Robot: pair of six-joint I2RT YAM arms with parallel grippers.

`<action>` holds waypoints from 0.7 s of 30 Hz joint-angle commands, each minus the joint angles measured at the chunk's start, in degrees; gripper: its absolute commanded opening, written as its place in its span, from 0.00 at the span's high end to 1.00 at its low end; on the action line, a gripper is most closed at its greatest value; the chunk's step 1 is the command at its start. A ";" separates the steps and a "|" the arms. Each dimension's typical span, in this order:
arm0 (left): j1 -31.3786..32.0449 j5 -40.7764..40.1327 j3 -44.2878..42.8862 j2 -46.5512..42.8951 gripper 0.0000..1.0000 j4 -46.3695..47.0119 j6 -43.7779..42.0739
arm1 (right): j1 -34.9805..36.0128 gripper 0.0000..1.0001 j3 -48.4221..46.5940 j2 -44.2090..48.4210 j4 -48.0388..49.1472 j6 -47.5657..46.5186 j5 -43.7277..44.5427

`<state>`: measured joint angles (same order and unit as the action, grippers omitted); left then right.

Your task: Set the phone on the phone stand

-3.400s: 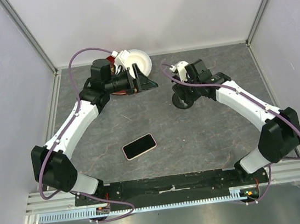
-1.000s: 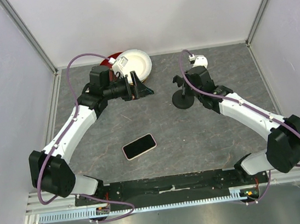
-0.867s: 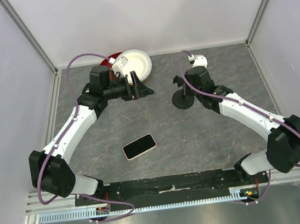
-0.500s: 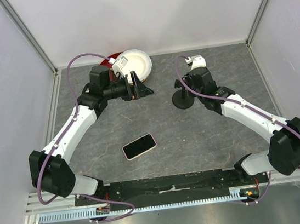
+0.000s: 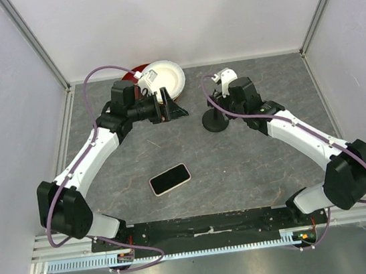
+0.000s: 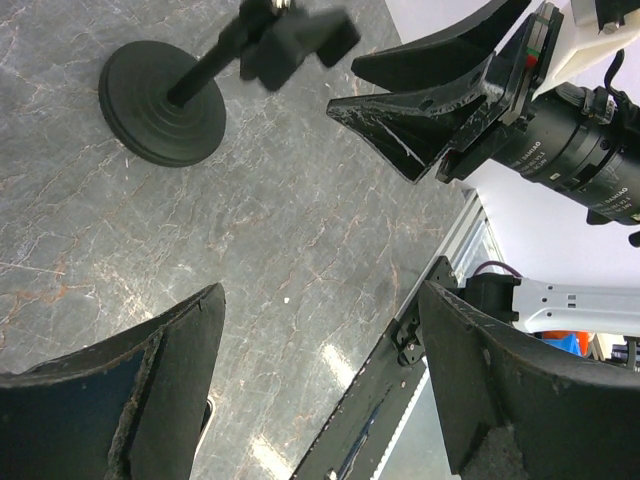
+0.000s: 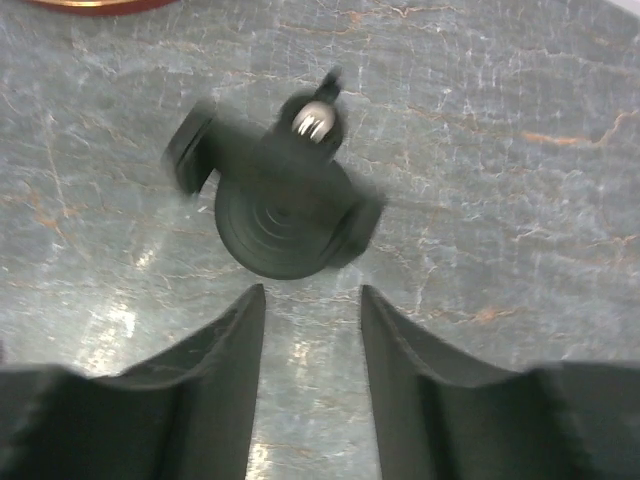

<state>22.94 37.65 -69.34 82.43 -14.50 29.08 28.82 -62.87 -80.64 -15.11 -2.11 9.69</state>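
The phone, black screen up with a pale rim, lies flat on the grey table near the front centre, apart from both arms. The phone stand stands upright at mid-right. Its disc base and top bracket look blurred just beyond my right gripper, which is open with only table between its fingers. My left gripper hovers open to the left of the stand and holds nothing. In the left wrist view the stand is at top left, beside the right gripper.
A white plate and a red plate sit at the back, behind my left wrist. The red plate's rim shows at the top of the right wrist view. Enclosure walls and metal rails close in the table's sides and back.
The right gripper has turned, and the phone stand has slid a little left. Its jaws narrowed briefly, then widened again. The left arm has lowered slightly, and the phone has stayed put.
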 commanded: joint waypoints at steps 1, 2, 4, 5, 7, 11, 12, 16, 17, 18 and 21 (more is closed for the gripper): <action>-0.18 1.11 -0.71 0.45 0.16 1.05 -1.22 | 0.19 0.41 -3.40 -0.48 -2.90 0.69 0.67; -0.18 1.11 -0.71 0.36 0.16 1.05 -1.13 | 0.27 0.28 -3.49 -0.05 -3.08 1.40 1.37; -0.26 1.02 -0.71 0.45 0.17 1.06 -0.96 | 0.19 0.20 -3.75 1.01 -3.60 3.76 2.96; -0.26 0.76 -0.62 0.19 0.17 1.05 -0.96 | 0.19 0.16 -3.84 1.36 -3.87 4.30 3.05; -0.61 -0.81 -0.62 -0.08 0.17 0.53 -1.04 | 0.27 0.13 -3.93 2.76 -4.22 5.96 2.18; -2.01 -8.27 -0.45 -2.62 0.18 -1.66 -1.66 | 1.50 0.07 -1.39 6.54 -1.25 7.47 0.86; -2.46 -10.38 -0.27 -4.02 0.18 -2.10 -1.31 | 2.90 0.05 1.06 7.51 0.25 7.12 0.42; -5.79 -19.52 0.61 -7.37 0.17 -4.04 2.02 | 10.62 0.02 6.79 12.95 7.63 1.08 -1.96; -7.37 -20.24 0.96 -7.81 0.16 -4.22 3.25 | 15.34 0.02 7.67 13.49 8.08 -2.77 -2.05; -8.08 -20.94 1.14 -8.51 0.16 -4.31 3.79 | 17.57 0.02 8.89 13.49 8.43 -5.16 -2.40; -9.66 -23.32 2.10 -10.10 0.16 -4.31 4.49 | 23.90 0.02 9.61 11.48 8.79 -11.84 -6.77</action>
<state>15.33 21.06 -68.20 75.50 -18.39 30.70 45.89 -55.05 -67.64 -10.66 -3.29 8.40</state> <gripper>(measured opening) 0.832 0.980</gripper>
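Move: The phone I'm heading for lies flat about 20 cm to the left and 19 cm back of my right hand, and some 18 cm below it. The phone stand is right at that hand, its middle about 3 cm ahead, 2 cm left and 9 cm down. From my left hand the phone is roughly 15 cm back, 7 cm left and 25 cm below, while the white plate sits some 24 cm ahead, 6 cm left and 23 cm down. I spread my half-open right fingers wide at the phone stand's holder and leave it, slowly at first, then sweeping back and left towards the phone, about 12 cm in all, rising some 4 cm and swinging counter-clockwise. My left hand, empty and still open, pulls aside to the left and somewhat forward, about 9 cm, away from the stand, turning some 25 degrees counter-clockwise. ##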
